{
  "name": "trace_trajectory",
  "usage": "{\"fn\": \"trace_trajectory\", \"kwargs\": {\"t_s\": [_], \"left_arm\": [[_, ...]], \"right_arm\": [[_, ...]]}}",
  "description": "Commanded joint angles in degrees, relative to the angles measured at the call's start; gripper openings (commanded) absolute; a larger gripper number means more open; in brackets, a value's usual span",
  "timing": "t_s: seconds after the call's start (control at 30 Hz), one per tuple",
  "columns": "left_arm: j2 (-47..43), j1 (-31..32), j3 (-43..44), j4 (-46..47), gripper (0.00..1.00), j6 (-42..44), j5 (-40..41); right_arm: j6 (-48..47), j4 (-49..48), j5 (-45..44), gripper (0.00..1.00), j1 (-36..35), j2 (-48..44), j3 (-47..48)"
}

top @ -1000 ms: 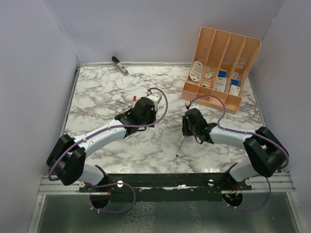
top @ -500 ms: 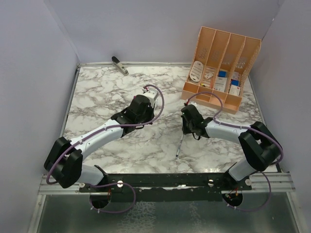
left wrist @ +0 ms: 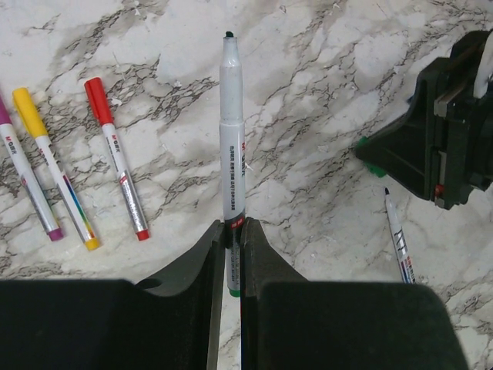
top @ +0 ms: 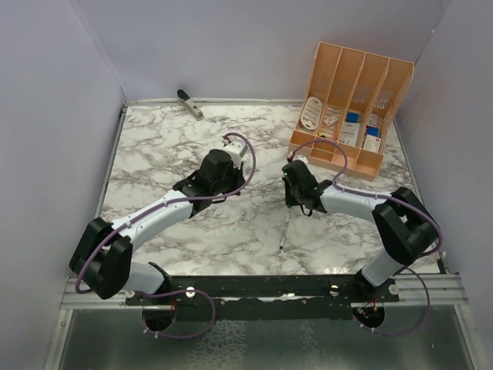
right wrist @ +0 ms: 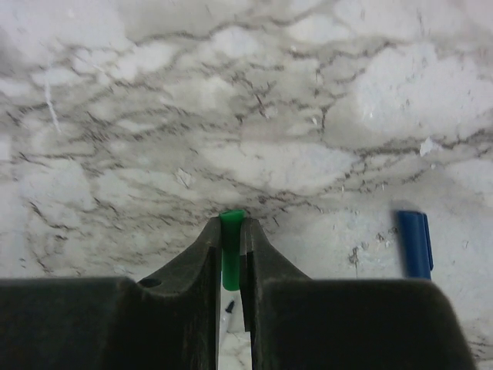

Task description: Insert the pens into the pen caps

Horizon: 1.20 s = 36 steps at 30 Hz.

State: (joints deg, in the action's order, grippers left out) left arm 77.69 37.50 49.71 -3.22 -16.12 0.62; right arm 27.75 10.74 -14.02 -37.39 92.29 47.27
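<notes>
My left gripper is shut on a silver pen with a green end; its bare black tip points away from me above the table. My right gripper is shut on the green pen cap, low over the marble. In the left wrist view the right gripper stands to the right of the held pen, apart from it. An uncapped pen lies on the table below it. A blue cap lies to the right of the right gripper.
Three capped pens, purple, yellow and red, lie side by side to the left of the left gripper. An orange desk organizer stands at the back right. A grey-black tool lies at the back wall.
The right gripper's jaws have closed on the green cap and the arm has moved left and away. The left arm has drifted slightly back with its pen.
</notes>
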Motion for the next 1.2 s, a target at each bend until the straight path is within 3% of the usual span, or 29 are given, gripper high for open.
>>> {"fn": "trace_trajectory", "kwargs": {"t_s": [0.0,0.33,0.6,0.9,1.17], "left_arm": [[-1.1,-0.3,-1.7,5.3,0.00,0.4,-4.2],[-4.5,-0.3,-9.5,14.9,0.00,-1.1,-7.7],[-5.0,-0.3,-12.7,23.6,0.00,-2.1,-15.0],[-2.0,-0.2,-12.7,33.7,0.00,-4.8,-23.6],[-1.0,1.0,-12.2,34.6,0.00,-4.4,-24.1]], "right_arm": [[-3.0,-7.4,-4.0,0.01,0.0,0.9,5.9],[-6.1,-24.8,-3.8,0.01,1.5,-2.8,7.3],[-7.2,-57.1,5.5,0.01,2.2,-13.7,-9.7],[-4.6,-86.5,16.8,0.01,2.2,-16.4,-21.3],[0.4,-92.7,20.6,0.01,2.2,-15.1,-20.9]]}}
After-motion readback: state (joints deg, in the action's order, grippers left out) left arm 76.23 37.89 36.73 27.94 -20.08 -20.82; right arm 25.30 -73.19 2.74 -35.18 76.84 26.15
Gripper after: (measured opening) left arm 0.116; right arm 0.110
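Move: The left hand holds the uncapped green pen upright; the green cap in the right fingers is about 15 cm to its right, level fore-and-aft and roughly 13 cm lower. From the right hand, just above the table, the pen's middle is some 14 cm left, 2 cm ahead and 15 cm up. On the table, the blue cap lies about 7 cm right and 1 cm ahead of the right hand, the loose pen 8 cm back and 1 cm left. Keeping its pinch on the green cap, the right hand sweeps it up some 26 cm, first out forward about 9 cm, then mostly back again while edging left towards the held pen; its wrist swings from pointing down to forward-left and slightly up. The left hand, still gripping the pen, dips, then shifts right, back and slightly up towards the cap, rolling its left side down and turning clockwise. ##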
